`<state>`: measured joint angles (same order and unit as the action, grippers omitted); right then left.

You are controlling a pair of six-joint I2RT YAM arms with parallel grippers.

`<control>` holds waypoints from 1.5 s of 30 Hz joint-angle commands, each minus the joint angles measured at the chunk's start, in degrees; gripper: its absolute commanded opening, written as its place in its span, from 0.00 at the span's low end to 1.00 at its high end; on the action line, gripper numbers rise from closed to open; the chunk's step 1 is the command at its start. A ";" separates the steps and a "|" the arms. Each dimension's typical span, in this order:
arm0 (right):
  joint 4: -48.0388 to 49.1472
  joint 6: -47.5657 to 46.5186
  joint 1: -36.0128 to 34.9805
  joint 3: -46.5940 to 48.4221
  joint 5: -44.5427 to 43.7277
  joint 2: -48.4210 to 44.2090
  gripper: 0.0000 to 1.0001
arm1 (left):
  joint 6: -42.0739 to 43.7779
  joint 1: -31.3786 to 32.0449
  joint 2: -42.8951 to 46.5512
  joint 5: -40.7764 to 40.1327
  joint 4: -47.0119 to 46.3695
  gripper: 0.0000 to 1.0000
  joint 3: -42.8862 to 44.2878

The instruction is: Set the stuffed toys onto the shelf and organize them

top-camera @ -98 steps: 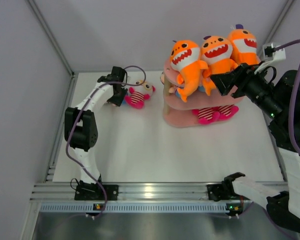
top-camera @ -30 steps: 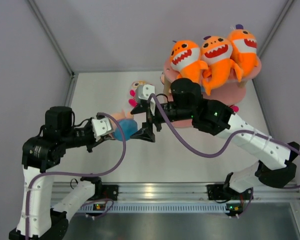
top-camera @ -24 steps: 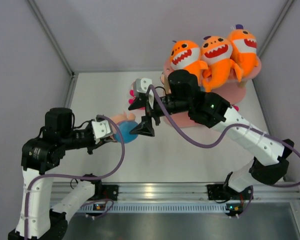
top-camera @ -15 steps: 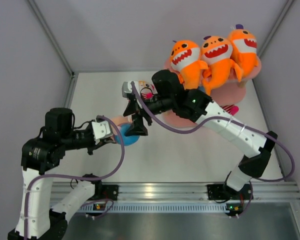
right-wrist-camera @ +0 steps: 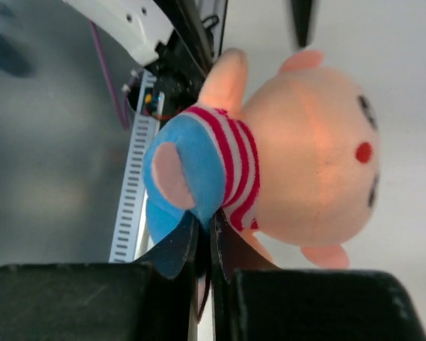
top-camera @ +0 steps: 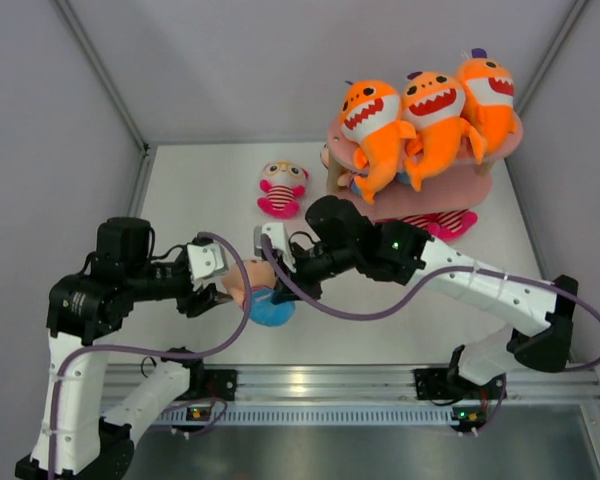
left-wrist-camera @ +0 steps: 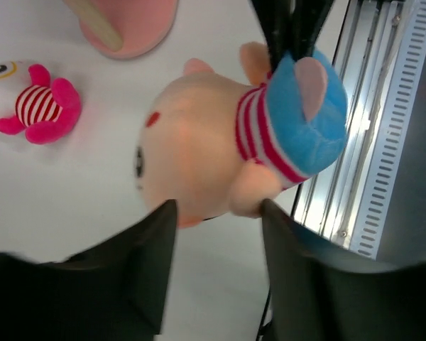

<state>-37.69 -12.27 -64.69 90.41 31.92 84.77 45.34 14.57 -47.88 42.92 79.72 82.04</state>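
A beige-headed doll in a blue outfit (top-camera: 262,297) hangs above the table's near part. My right gripper (top-camera: 281,277) is shut on a fold of that blue outfit (right-wrist-camera: 192,170), pinched at the jaw tips (right-wrist-camera: 207,226). My left gripper (left-wrist-camera: 216,213) is open, its fingertips (left-wrist-camera: 156,234) just touching the doll's head (left-wrist-camera: 199,156) and arm. A pink-striped doll (top-camera: 282,187) lies on the table behind. Three orange sharks (top-camera: 370,118) sit in a row on top of the pink shelf (top-camera: 450,185), at the back right. Another striped doll (top-camera: 425,226) lies on its lowest tier.
The aluminium rail (top-camera: 320,385) runs along the table's near edge, close under the held doll. Grey walls (top-camera: 60,150) close in the left, back and right. The shelf's foot (left-wrist-camera: 131,25) and the pink doll (left-wrist-camera: 32,106) show in the left wrist view.
My right gripper has come down and shut on the doll's blue outfit. My left gripper, shut on the doll before, has opened. The doll has shifted toward the near edge.
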 commanded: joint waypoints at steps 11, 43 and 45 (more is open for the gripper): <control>-31.02 -17.78 -2.38 -8.76 -40.07 -17.52 0.00 | -5.70 -0.07 1.92 -7.76 -1.41 0.81 -5.75; -3.53 -72.45 40.16 -31.44 -59.79 -36.09 0.00 | -2.10 -0.07 -3.80 -7.14 -2.47 0.81 -6.19; -3.00 -73.67 40.25 -31.52 -59.78 -34.86 0.00 | -2.01 -0.15 -4.06 -7.41 -2.47 0.81 -6.10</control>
<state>-47.97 -80.23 -24.99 58.74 -30.68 48.56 42.15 14.52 -51.37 34.83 79.15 76.25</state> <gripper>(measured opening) 0.030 0.809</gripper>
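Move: The right hand already holds the blue-shorts toy; its goal, the right end of the shelf's middle tier, is some 37 cm right, 22 cm ahead, roughly level. The middle shark is about 27 cm right, 26 ahead and 12 above; the striped toys on the bottom tier are 36 right, 19 ahead, 15 below. From the parting left fingers, the blue-shorts toy lies 8 cm right and 1 ahead, the goal 49 right, 22 ahead. Sweeping right some 42 cm and, increasingly, forward about 17 cm, the right hand carries the blue-shorts toy to the right end of the middle tier, dipping slightly on the way. Its wrist swings round until the fingers point forward and down instead of left, keeping their pinch. The left hand opens the rest of the way and sinks about 5 cm. ##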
